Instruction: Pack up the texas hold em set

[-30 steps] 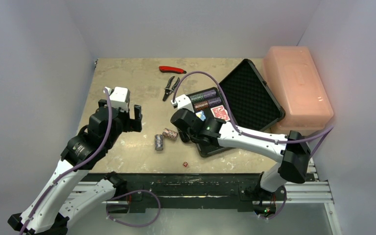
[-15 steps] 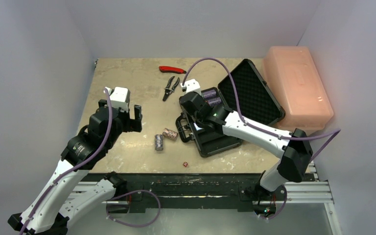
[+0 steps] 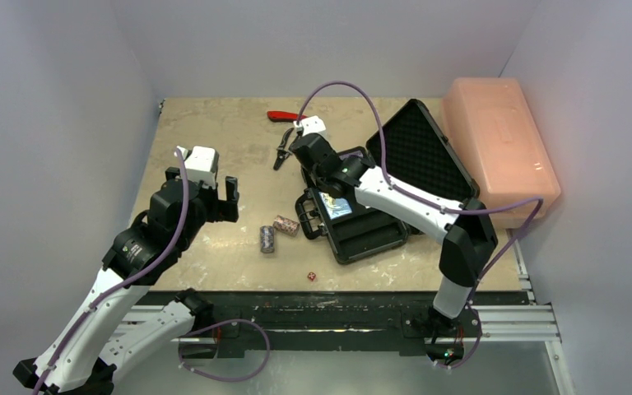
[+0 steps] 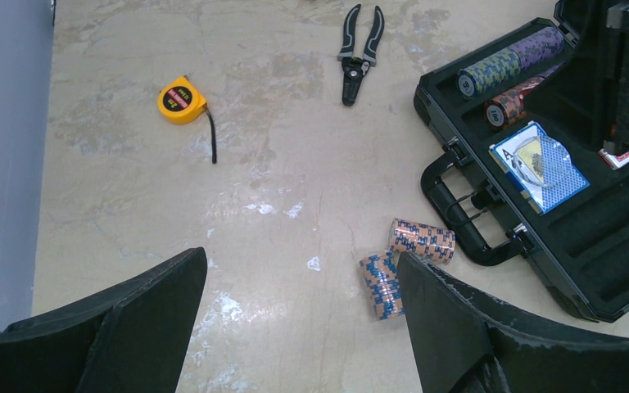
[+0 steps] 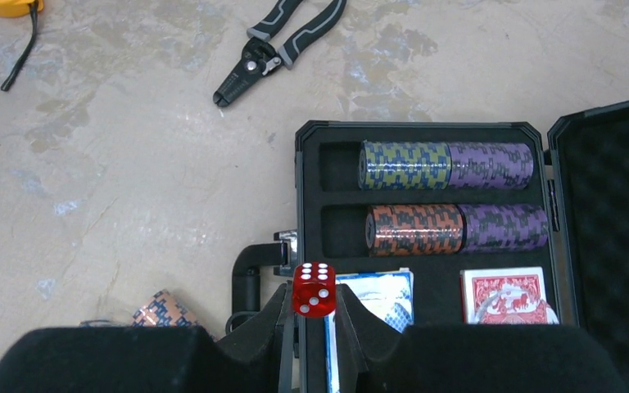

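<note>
The black briefcase (image 3: 370,234) lies open, its foam lid (image 3: 420,156) tilted back. It holds chip stacks (image 5: 446,164) (image 5: 456,228), a blue deck (image 5: 381,299) and a red deck (image 5: 505,296). My right gripper (image 5: 314,299) is shut on a red die (image 5: 314,289) and hovers above the case's handle edge; it also shows in the top view (image 3: 322,181). Two loose orange-and-blue chip stacks (image 3: 267,239) (image 3: 286,225) lie on the table left of the case. A second red die (image 3: 311,276) lies near the front edge. My left gripper (image 4: 303,270) is open and empty above the table, left of the loose stacks (image 4: 381,284).
A large pink box (image 3: 502,148) stands at the back right behind the lid. Pliers (image 3: 286,146) and a red-handled tool (image 3: 288,117) lie at the back. A yellow tape measure (image 4: 180,100) lies to the left.
My right gripper has moved from the case's handle toward the back, over the case's left side, with the die in it. The left arm has not moved.
</note>
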### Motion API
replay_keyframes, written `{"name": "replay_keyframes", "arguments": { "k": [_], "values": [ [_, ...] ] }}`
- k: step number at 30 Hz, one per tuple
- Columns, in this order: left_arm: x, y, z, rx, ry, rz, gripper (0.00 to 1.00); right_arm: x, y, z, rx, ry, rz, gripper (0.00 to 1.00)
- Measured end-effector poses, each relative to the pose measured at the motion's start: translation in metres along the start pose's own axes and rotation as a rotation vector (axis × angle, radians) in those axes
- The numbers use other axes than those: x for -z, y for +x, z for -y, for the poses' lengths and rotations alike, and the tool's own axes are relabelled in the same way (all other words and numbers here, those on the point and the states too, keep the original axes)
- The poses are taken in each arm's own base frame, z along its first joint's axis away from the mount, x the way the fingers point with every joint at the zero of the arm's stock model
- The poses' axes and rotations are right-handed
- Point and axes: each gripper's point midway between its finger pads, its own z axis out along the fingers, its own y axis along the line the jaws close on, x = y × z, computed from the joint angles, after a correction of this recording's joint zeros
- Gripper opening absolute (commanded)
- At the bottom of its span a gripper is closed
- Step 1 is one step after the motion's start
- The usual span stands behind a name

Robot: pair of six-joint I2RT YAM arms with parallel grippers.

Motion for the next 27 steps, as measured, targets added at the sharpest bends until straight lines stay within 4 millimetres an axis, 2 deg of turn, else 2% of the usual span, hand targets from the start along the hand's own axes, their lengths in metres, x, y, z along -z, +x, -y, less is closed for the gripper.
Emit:
{"name": "replay_keyframes", "arguments": {
  "k": [9, 14, 19, 27],
  "values": [
    [0.000, 0.000, 0.000, 0.000, 0.000, 0.000, 0.86, -0.031, -0.013, 0.006, -0.001, 0.018, -0.033, 0.00],
    [0.000, 0.000, -0.001, -0.002, -0.004, -0.001, 0.86, -0.055, -0.019, 0.011, -0.011, 0.027, -0.053, 0.00],
    [-0.001, 0.001, -0.001, -0.003, -0.007, -0.004, 0.86, -0.077, -0.013, 0.013, -0.002, 0.028, -0.088, 0.00],
    [-0.002, 0.001, 0.000, -0.005, -0.008, -0.008, 0.86, -0.099, -0.005, 0.012, 0.003, 0.018, -0.124, 0.00]
  ]
}}
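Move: The empty left end of the case's farthest chip slot lies about 10 cm ahead of the right hand, which still holds a red die, 1 cm left and some 13 cm below it. The green chips lie 12 cm ahead and 5 cm right; the orange chips, 6 cm ahead and 7 cm right. The wire strippers are about 17 cm ahead, 9 cm left. From the left hand, that slot end lies roughly 23 cm ahead, 23 cm right and 21 cm down. Forward first and nearly level, then sinking more steeply, the right hand carries the die some 8 cm outward and about 5 cm down, towards the empty gap left of the green chips. The fingers keep their pinch, and the wrist tips about 5 degrees farther down. ##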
